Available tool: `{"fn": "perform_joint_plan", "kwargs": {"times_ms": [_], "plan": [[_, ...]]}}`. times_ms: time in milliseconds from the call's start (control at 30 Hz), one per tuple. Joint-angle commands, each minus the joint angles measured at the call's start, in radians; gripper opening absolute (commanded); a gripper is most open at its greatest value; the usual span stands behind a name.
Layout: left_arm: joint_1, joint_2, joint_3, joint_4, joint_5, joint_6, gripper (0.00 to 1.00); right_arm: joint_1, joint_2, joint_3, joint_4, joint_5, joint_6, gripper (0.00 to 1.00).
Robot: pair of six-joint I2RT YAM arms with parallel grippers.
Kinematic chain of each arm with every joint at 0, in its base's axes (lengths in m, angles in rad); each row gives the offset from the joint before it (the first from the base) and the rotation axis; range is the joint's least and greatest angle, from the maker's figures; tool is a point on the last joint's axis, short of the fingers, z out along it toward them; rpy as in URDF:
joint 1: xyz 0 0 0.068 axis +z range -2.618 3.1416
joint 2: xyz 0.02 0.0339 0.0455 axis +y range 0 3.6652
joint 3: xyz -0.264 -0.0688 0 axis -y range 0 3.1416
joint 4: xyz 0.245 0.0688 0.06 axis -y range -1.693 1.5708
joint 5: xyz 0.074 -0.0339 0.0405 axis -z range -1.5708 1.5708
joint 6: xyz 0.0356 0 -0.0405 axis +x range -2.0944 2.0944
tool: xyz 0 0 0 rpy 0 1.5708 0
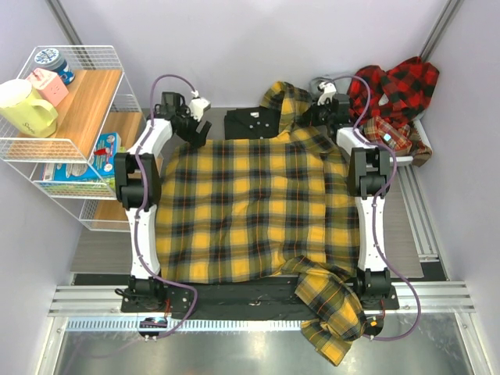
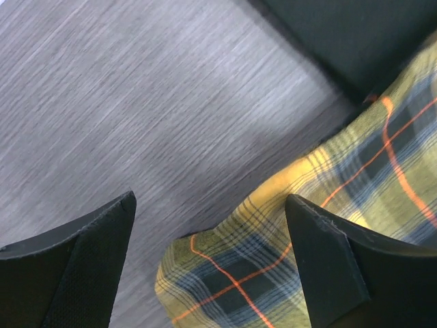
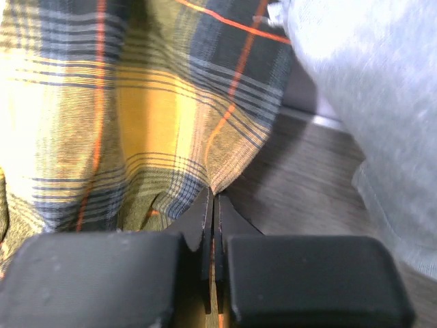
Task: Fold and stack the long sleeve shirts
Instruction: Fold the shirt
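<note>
A yellow-and-black plaid long sleeve shirt [image 1: 250, 203] lies spread flat over the table, one sleeve [image 1: 332, 316] hanging off the front edge. At its far left corner my left gripper [image 1: 198, 130] stands open. In the left wrist view that gripper [image 2: 210, 199] straddles the shirt's corner [image 2: 229, 273] without touching it. My right gripper [image 1: 322, 116] is at the far right edge, and in the right wrist view this gripper [image 3: 212, 198] is shut on a pinch of the plaid cloth [image 3: 136, 116]. A folded black shirt [image 1: 250, 123] lies behind. Red-and-black plaid shirts [image 1: 394, 90] are heaped at the back right.
A white wire shelf [image 1: 86, 58] stands at the left with a yellow pitcher [image 1: 25, 105], a pink box [image 1: 48, 84] and a blue packet [image 1: 105, 148]. Metal rails [image 1: 418, 226] run along the right side. The black shirt's edge [image 2: 355, 34] shows beyond the left gripper.
</note>
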Motion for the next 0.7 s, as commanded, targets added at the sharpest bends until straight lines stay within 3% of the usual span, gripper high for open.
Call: {"fn": "perform_joint_plan", "kwargs": {"times_ms": [0,133,300,467,667], "plan": [[0.008,0.034,0.103,-0.113,0.042,0.2,0.86,-0.001,-0.15,-0.008,0.059,-0.027,-0.016,0.01],[0.008,0.073,0.162,-0.189,0.068,0.341,0.74,0.0,-0.21,-0.008,0.061,-0.054,-0.011,0.01],[0.006,0.1,0.186,-0.227,0.033,0.429,0.65,0.0,-0.256,-0.003,0.051,-0.09,0.003,0.01],[0.008,0.131,0.18,-0.249,-0.02,0.477,0.64,0.0,-0.281,0.0,0.033,-0.1,-0.013,0.01],[0.009,0.123,0.171,-0.259,-0.003,0.488,0.42,0.0,-0.32,-0.008,0.002,-0.12,-0.016,0.01]]}}
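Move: The right fingers are already shut on the yellow plaid sleeve. From them the middle of the shirt body lies about 31 cm back and 18 cm left, the loose sleeve end some 8 cm ahead and 7 cm left, the grey cloth roughly 9 cm ahead and 6 cm right. The shirt's far-left corner is level with the open left hand, 2 cm left and 5 cm below; the black shirt is 20 cm right of that hand and 4 cm ahead. Keep the right fingers shut on the sleeve and lift it about 15 cm off the table, easing slightly back and tipping the fingertips up. Meanwhile lower the left gripper some 4 cm with a small drift left, turning it clockwise about 20 degrees, and close it roughly halfway so the fingers straddle the far edge near the shirt's left corner. ##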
